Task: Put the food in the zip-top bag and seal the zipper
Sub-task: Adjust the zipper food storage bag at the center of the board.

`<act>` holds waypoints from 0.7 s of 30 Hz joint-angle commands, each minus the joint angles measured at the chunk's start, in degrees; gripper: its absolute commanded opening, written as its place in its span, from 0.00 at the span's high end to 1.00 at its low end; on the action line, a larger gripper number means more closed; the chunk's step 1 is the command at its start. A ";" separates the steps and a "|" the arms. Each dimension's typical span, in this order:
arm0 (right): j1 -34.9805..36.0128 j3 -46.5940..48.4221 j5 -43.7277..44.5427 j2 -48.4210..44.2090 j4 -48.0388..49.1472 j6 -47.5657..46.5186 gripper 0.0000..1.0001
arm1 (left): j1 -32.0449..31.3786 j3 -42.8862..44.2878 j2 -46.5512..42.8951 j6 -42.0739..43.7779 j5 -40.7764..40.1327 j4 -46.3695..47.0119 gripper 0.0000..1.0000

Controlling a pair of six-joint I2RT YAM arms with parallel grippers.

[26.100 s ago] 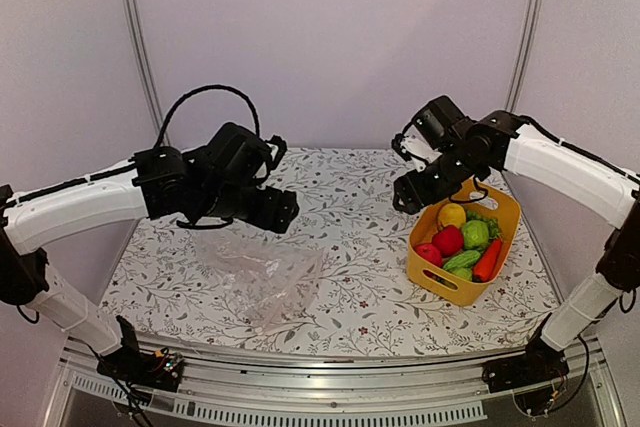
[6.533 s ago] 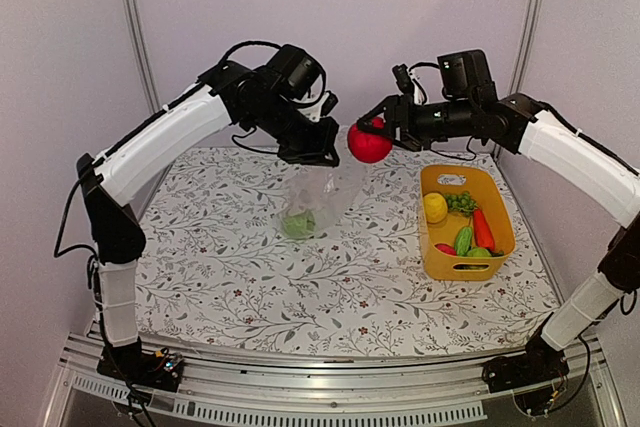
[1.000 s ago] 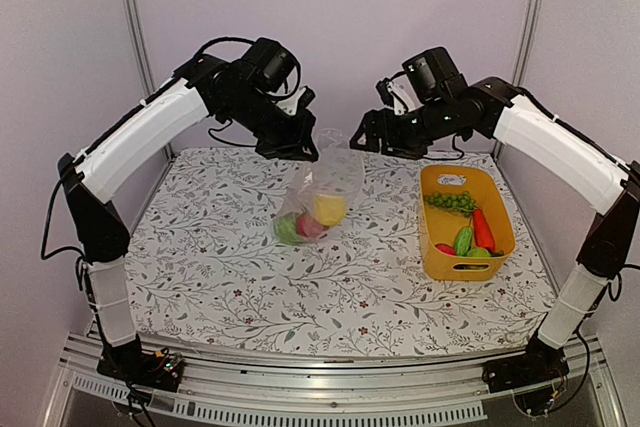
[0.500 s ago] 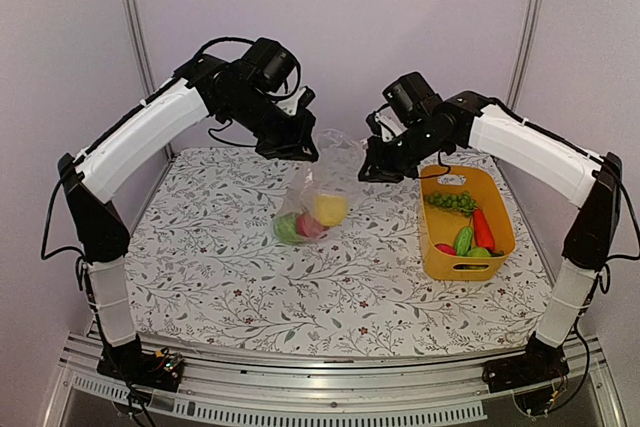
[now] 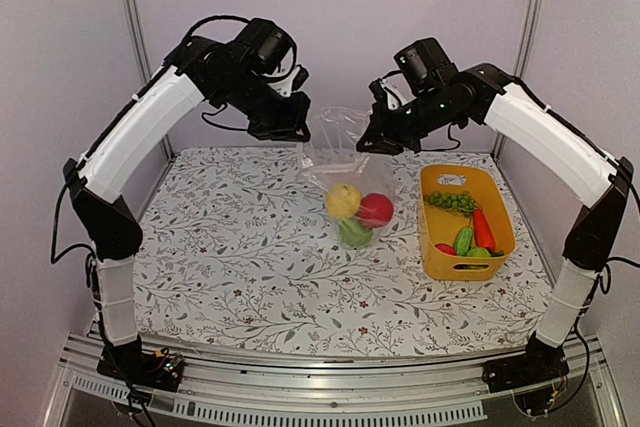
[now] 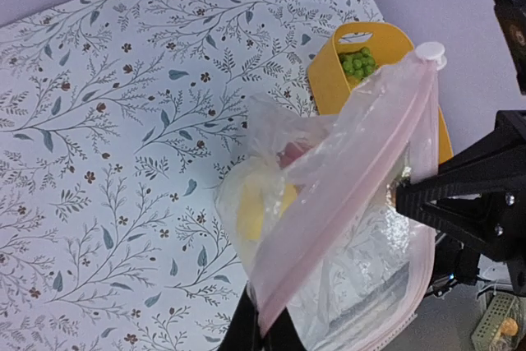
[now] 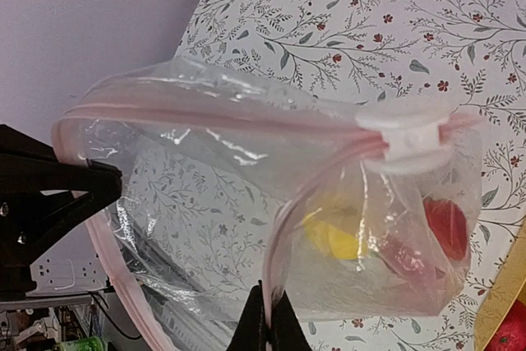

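The clear zip-top bag (image 5: pixel 338 152) hangs between my two grippers above the table. Its pink zipper (image 6: pixel 362 166) runs from one gripper toward the other, with a white slider (image 7: pixel 407 133) on it. My left gripper (image 5: pixel 298 133) is shut on one end of the mouth edge, and the right gripper (image 5: pixel 368 143) is shut on the other side. A yellow lemon (image 5: pixel 343 200), a red ball (image 5: pixel 375 209) and a green piece (image 5: pixel 355 232) lie in the bag's bottom. Grapes (image 5: pixel 452 201), a carrot (image 5: pixel 483 229), a cucumber (image 5: pixel 463 240) and a red piece (image 5: pixel 444 248) sit in the basket.
The orange-yellow basket (image 5: pixel 466 270) stands on the flowered table (image 5: pixel 220 247) at the right, close beside the hanging bag. Purple walls and two metal posts (image 5: pixel 130 37) close off the back.
My right gripper has shut on the bag's mouth edge. Both arms have raised the bag and carried it to the right, so the food inside now hangs nearer the basket.
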 commanded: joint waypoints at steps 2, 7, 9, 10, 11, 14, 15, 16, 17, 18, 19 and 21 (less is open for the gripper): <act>0.28 2.52 -1.28 1.16 -0.64 0.09 1.00 | 0.99 -10.32 -6.17 -1.28 2.41 3.91 1.00; 0.26 3.27 -2.66 2.28 -0.65 -0.04 0.95 | 0.36 -8.86 -3.42 -1.14 4.14 2.43 1.00; 0.28 3.04 -3.06 2.45 -0.54 -0.23 0.91 | 0.35 -8.88 -3.44 -0.99 3.83 2.45 1.00; 0.28 3.04 -3.17 2.49 -0.42 -0.24 0.88 | 0.34 -8.86 -3.38 -0.90 3.81 2.35 1.00; 0.27 3.03 -3.04 2.25 -0.41 -0.31 0.83 | 0.34 -8.93 -3.41 -0.85 3.76 2.36 1.00; 0.15 3.36 -2.18 1.52 -0.68 -0.41 0.67 | 0.29 -9.75 -3.54 -0.57 3.34 2.25 1.00; 0.05 3.45 -1.93 0.96 -0.92 -0.50 0.62 | 0.29 -10.14 -3.52 -0.45 3.13 2.31 1.00; -0.25 3.46 -1.73 0.61 -1.26 -0.64 0.59 | 0.33 -10.51 -3.50 -0.37 3.11 2.45 1.00; -0.61 3.41 -1.38 0.08 -1.69 -0.73 0.56 | 0.34 -10.87 -3.52 -0.31 3.10 2.61 1.00; -0.99 3.38 -0.72 -0.72 -2.23 -1.17 0.53 | 0.32 -11.03 -3.52 -0.30 3.17 2.74 1.00; -1.46 3.28 0.17 -1.17 -2.96 -1.68 0.50 | 0.34 -11.05 -3.48 -0.28 3.25 2.84 1.00; -2.45 2.21 2.26 -2.49 -4.00 -2.96 0.45 | 0.34 -11.05 -3.67 -0.28 3.32 3.22 1.00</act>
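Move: Both hands already pinch opposite sides of the bag's open rim. The bag's food-filled bottom hangs some 11 cm to the left hand's right and 22 cm below it, neither ahead nor back; from the right hand it is about 2 cm left, straight below by 22 cm. The yellow bin stands roughly 25 cm to the right hand's right, level with it in reach and 27 cm lower. Right fingers open halfway in place, freeing the bag rim, while the still-pinching left hand sinks about 3 cm. ##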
